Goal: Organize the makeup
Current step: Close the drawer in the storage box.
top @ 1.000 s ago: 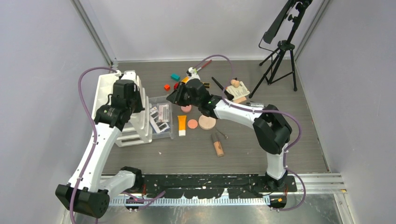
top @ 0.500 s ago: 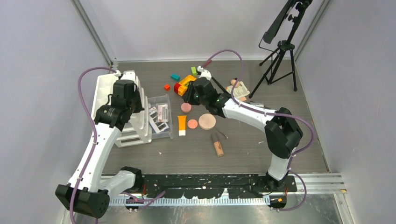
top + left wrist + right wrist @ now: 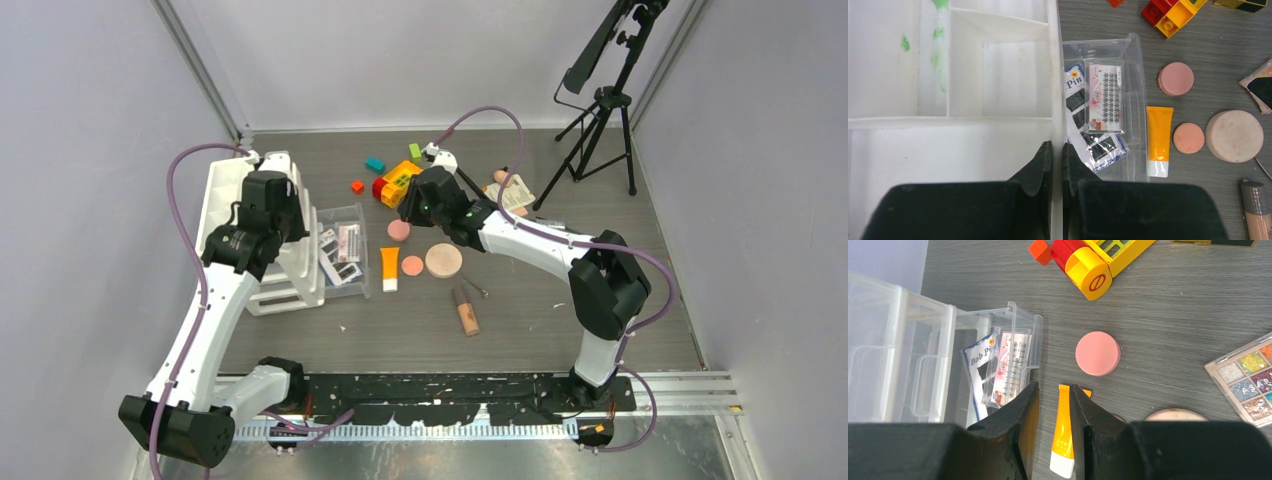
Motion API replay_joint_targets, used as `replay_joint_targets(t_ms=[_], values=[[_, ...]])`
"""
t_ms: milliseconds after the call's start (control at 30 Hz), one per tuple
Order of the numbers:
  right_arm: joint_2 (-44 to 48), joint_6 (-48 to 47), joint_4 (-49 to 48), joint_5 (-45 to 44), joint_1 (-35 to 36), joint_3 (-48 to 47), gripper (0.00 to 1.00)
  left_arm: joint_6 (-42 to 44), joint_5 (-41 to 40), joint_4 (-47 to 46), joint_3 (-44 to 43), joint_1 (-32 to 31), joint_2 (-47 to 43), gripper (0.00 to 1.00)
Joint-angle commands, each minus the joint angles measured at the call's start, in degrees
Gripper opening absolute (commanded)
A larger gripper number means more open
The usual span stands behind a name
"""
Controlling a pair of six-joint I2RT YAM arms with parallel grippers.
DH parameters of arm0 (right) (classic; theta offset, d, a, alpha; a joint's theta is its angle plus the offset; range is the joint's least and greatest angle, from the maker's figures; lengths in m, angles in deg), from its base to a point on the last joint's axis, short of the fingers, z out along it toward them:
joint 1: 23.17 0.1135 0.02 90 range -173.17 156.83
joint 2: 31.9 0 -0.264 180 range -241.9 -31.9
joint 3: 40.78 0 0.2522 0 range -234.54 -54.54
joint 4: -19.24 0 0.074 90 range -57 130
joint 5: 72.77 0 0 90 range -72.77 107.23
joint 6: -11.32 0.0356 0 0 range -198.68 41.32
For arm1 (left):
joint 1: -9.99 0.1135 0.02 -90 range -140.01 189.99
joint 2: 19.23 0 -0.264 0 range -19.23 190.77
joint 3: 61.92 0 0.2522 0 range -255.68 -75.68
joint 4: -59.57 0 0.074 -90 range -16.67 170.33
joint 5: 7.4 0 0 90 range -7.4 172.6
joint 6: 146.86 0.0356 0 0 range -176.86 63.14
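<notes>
The orange tube (image 3: 389,268) with a white cap lies on the table beside the clear drawer (image 3: 362,215). My right gripper (image 3: 1054,386) hovers above it, open and holding nothing; the tube (image 3: 1064,440) shows below, between its fingers. A pink compact (image 3: 1098,353), a small peach compact (image 3: 413,265), a large beige compact (image 3: 443,261) and a beige tube (image 3: 465,311) lie nearby. An eyeshadow palette (image 3: 1245,380) sits to the right. My left gripper (image 3: 1055,146) is shut on the wall of the white organizer (image 3: 998,130).
The clear drawer (image 3: 1135,40) holds lash and hairpin packets. A yellow-and-red toy brick (image 3: 398,181) and small teal (image 3: 375,165), red (image 3: 357,186) and green (image 3: 414,152) blocks lie at the back. A black tripod (image 3: 600,110) stands at the back right.
My right arm has swung a little right from the drawer's corner, uncovering more of the toy brick. Its fingers stay equally apart. The left arm has not moved.
</notes>
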State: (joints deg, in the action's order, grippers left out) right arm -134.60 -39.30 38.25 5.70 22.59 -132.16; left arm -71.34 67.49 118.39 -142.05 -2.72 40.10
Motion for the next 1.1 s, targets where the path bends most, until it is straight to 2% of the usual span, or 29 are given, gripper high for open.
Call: replay_joint_targets(t_ms=[0,700,1067], values=[[3.56,-0.53,-1.45,-1.52,-0.14,0.42,0.34,2.17,-1.06,-7.38,-1.59,0.32,-1.71,0.00],[4.20,0.07,-2.08,-0.89,-0.63,1.52,0.34,3.67,8.81,-5.49,-3.59,0.32,5.01,0.00],[3.88,0.58,-2.35,-0.34,-0.75,1.83,0.34,3.33,3.34,-1.86,-5.40,0.26,8.42,0.33]])
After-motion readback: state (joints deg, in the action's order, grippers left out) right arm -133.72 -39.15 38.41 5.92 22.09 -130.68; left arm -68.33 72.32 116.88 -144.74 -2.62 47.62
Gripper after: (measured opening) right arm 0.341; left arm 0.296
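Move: The left fingers are already shut on the right-hand rim of the storage box. Its open drawer lies about 5 cm to that hand's right, roughly level with it and some 22 cm below. On the table, the orange tube lies about 16 cm right and 5 cm back, and the pink pot about 18 cm right and 4 cm ahead. From the idle right hand, the drawer is some 15 cm left, 7 cm back and 14 cm below. Forward, to the right and down, about 2 cm each way, the left hand carries the storage box's gripped rim round, turning some 5 degrees clockwise. Near the end the rightward and downward motion stops and eases slightly back while the hand still creeps forward, and the fingers open to stand loosely either side of the rim. ##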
